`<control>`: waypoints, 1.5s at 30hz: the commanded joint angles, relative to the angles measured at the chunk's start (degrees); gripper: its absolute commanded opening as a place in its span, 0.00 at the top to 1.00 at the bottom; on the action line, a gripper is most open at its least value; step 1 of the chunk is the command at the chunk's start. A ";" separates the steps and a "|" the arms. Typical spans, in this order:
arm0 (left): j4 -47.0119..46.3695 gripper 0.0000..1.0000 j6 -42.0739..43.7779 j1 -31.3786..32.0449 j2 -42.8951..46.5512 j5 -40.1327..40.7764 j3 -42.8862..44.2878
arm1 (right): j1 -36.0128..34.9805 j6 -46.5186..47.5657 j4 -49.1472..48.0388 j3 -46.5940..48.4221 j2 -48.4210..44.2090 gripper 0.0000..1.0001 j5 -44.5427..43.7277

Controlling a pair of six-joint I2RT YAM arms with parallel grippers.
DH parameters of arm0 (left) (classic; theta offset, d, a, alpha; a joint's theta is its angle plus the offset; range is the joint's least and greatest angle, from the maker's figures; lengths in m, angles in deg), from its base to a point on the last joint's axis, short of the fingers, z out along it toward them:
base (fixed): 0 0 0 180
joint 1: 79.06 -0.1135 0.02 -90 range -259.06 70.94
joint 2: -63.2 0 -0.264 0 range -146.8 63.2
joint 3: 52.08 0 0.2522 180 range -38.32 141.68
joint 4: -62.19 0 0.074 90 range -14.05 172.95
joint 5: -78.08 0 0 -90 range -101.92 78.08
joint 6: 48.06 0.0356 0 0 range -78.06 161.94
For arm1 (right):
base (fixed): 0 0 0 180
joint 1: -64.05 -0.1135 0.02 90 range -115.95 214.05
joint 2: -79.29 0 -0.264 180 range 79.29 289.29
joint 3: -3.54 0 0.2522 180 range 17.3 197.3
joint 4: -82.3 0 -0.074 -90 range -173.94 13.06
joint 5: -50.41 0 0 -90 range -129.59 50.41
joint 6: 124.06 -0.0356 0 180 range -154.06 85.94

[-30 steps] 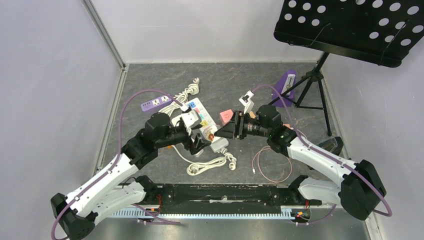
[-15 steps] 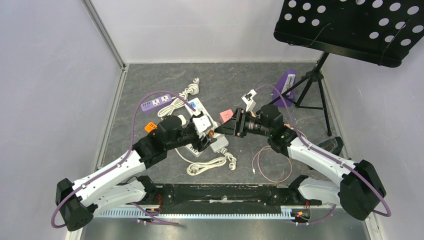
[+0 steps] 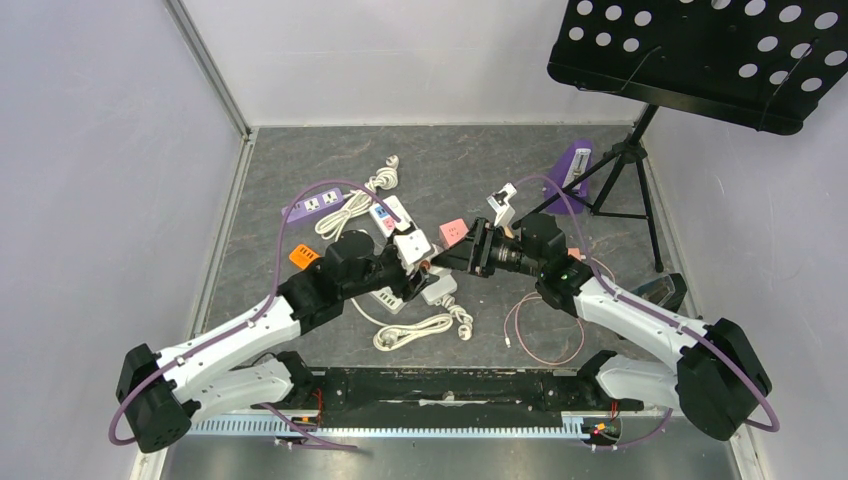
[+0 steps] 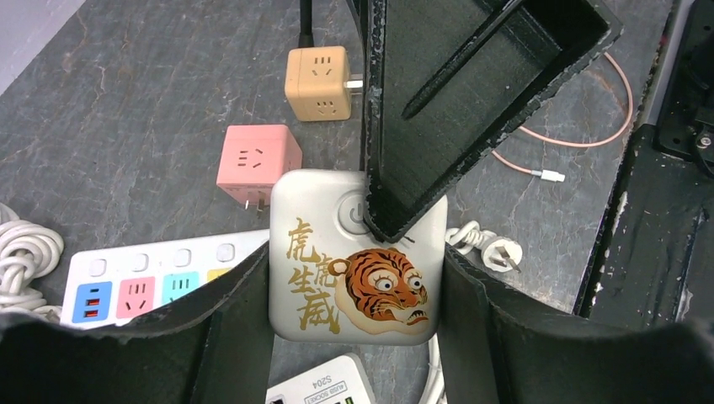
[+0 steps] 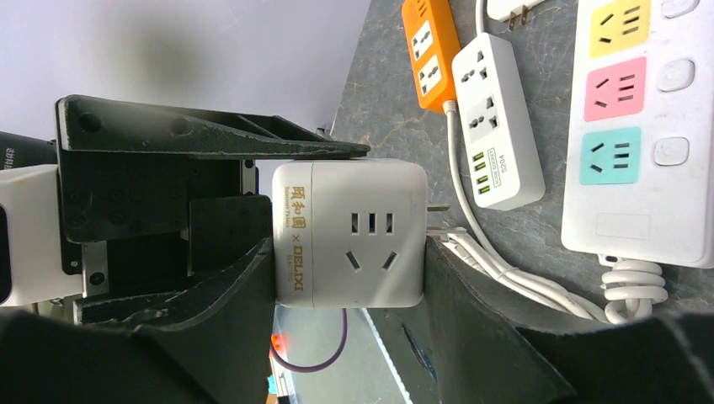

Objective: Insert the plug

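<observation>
The plug is a white cube adapter (image 4: 358, 269) with a tiger print on top and metal prongs (image 5: 438, 208) on one side. It hangs over the table's middle (image 3: 428, 266), between my two grippers. My left gripper (image 4: 358, 295) has its fingers pressed against two opposite faces of the cube. My right gripper (image 5: 349, 278) is starting to open around the same cube (image 5: 349, 236) across its other faces; one of its fingers (image 4: 455, 109) lies over the cube's power button. The white power strip (image 5: 640, 126) with coloured sockets lies just beyond.
An orange strip (image 5: 429, 50) and a white USB strip (image 5: 497, 126) lie beside the coloured one (image 4: 151, 282). A pink cube (image 4: 257, 164), a tan cube (image 4: 318, 82) and a loose white plug (image 4: 497, 250) sit nearby. A music stand (image 3: 620, 165) rises at the back right.
My left arm has swung right and forward to the cube in the right gripper, and its fingers have closed in on it. The right arm has barely moved.
</observation>
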 commanded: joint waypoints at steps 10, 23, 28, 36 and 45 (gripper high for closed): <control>-0.75 0.98 5.35 -0.17 1.07 5.78 2.95 | -0.69 5.69 -0.12 -0.74 -5.86 0.02 -2.77; 2.98 0.98 9.20 -17.10 -4.68 -4.20 9.16 | 0.95 17.91 20.46 2.08 -15.70 0.07 -24.47; 12.73 0.98 12.56 -25.00 -14.07 -12.41 18.63 | 0.93 20.83 23.21 1.30 -15.37 0.08 -26.80; 24.09 0.98 21.81 -32.65 -27.44 -23.22 28.97 | 1.00 24.71 24.10 -0.04 -13.40 0.06 -26.59; 29.74 0.98 29.90 -34.76 -37.97 -29.45 34.27 | 0.92 27.94 26.61 -0.99 -8.61 0.07 -25.56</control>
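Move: Both hands start on the white cube plug. From the left hand, the power strip's far sockets, pink and teal, lie about 17 cm ahead, 7 cm left and 19 cm below; at that depth the small white adapter is 15 cm ahead and 16 cm left, the pink cube 16 cm ahead and 6 cm right. From the right hand, the strip's near end is some 3 cm ahead, 2 cm right and 19 cm below, the orange cube 16 cm ahead and 15 cm right. The right fingers open wide and let go of the white cube plug, then that hand lifts about 3 cm and draws off some 9 cm to the right, sinking beside the power strip's near end with its wrist turning. The left hand keeps its pinch on the plug, easing off slowly and then swinging it about 16 cm forward and 10 cm left towards the strip's far sockets, and finally sinks about 6 cm while its fingers tip some 25 degrees further down. ##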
